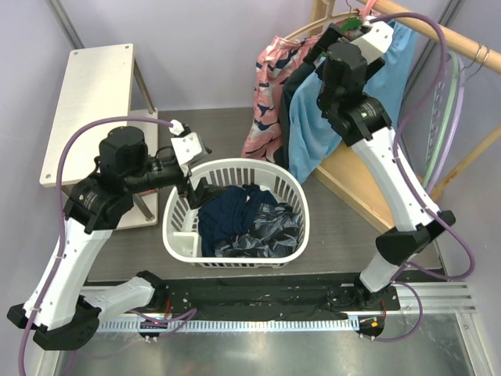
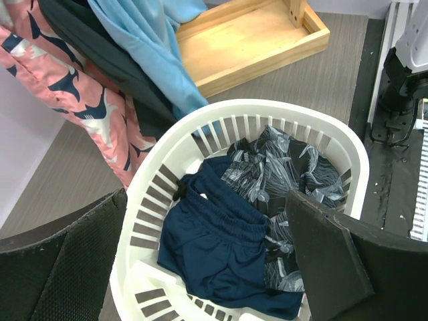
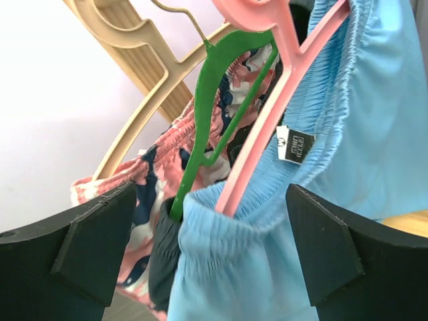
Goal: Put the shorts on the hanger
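Observation:
The light blue shorts (image 3: pixel 348 134) hang by their gathered waistband on the pink hanger (image 3: pixel 267 127), whose arm runs inside the waistband. In the top view the shorts (image 1: pixel 313 133) hang down from the wooden rail (image 1: pixel 438 31). My right gripper (image 3: pixel 210 231) is up at the rail. It is open, with its fingers standing wide on either side of the waistband and clamping nothing. My left gripper (image 2: pixel 200 267) hovers open over the white laundry basket (image 2: pixel 267 110), holding nothing.
The basket (image 1: pixel 235 168) holds dark navy shorts (image 2: pixel 214 247) and a dark leaf-patterned garment (image 2: pixel 281 174). A green hanger (image 3: pixel 207 120), a wooden hanger (image 3: pixel 140 47) and a pink patterned garment (image 1: pixel 270 94) hang beside the shorts. A wooden base (image 2: pixel 254 40) lies to the right of the basket. A small table (image 1: pixel 90 110) stands at the left.

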{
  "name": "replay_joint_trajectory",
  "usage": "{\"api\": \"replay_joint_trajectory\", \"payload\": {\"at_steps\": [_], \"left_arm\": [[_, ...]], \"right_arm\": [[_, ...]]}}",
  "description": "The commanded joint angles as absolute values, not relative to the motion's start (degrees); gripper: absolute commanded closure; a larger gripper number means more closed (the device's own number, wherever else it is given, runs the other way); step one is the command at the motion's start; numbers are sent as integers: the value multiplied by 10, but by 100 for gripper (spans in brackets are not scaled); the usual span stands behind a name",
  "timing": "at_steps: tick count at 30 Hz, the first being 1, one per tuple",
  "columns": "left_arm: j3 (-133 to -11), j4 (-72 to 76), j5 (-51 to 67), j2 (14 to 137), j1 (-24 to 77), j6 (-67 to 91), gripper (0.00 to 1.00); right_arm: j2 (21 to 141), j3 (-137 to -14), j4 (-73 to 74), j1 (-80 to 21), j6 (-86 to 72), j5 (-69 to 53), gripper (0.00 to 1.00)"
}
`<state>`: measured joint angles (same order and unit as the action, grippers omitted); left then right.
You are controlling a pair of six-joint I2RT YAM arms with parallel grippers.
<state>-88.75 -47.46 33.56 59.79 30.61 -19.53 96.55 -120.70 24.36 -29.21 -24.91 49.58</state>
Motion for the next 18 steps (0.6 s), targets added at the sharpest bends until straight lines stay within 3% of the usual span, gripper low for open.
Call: {"api": "replay_joint_trajectory", "payload": {"at_steps": [1, 9, 14, 18], "left_arm": [[-889, -469, 323, 586, 303, -169, 0], [-932, -469, 248, 621, 299, -72, 0], [-1037, -545, 272, 694, 216, -3, 0], [-1154, -695, 296, 795, 152, -12, 0]], "right_arm": [[893, -1176, 246, -308, -260, 512, 1], [773, -1082, 221, -314, -218, 446, 1], [645, -935, 125, -314, -107, 246, 1], [577, -880, 171, -314, -85, 149, 1]]}}
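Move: The pink hanger with the blue shorts on it hangs from the wooden rail some 11 cm ahead of the right gripper and 8 cm to its right, about level with it. The green hanger is about 13 cm straight ahead, also level; the middle of the floral shorts lies roughly 8 cm ahead, 12 cm left and 15 cm below. From the left gripper the pink hanger is about 36 cm ahead, 35 cm right and 8 cm higher. Draw the right gripper, already open and free of the pink hanger, straight back from the blue shorts by about 14 cm, rising slightly early on; keep its fingers wide and swing them some 20 degrees counter-clockwise in the later part. Hold the left gripper nearly still at first, then send it forward about 7 cm with a little left, turning counter-clockwise as well, fingers open. ##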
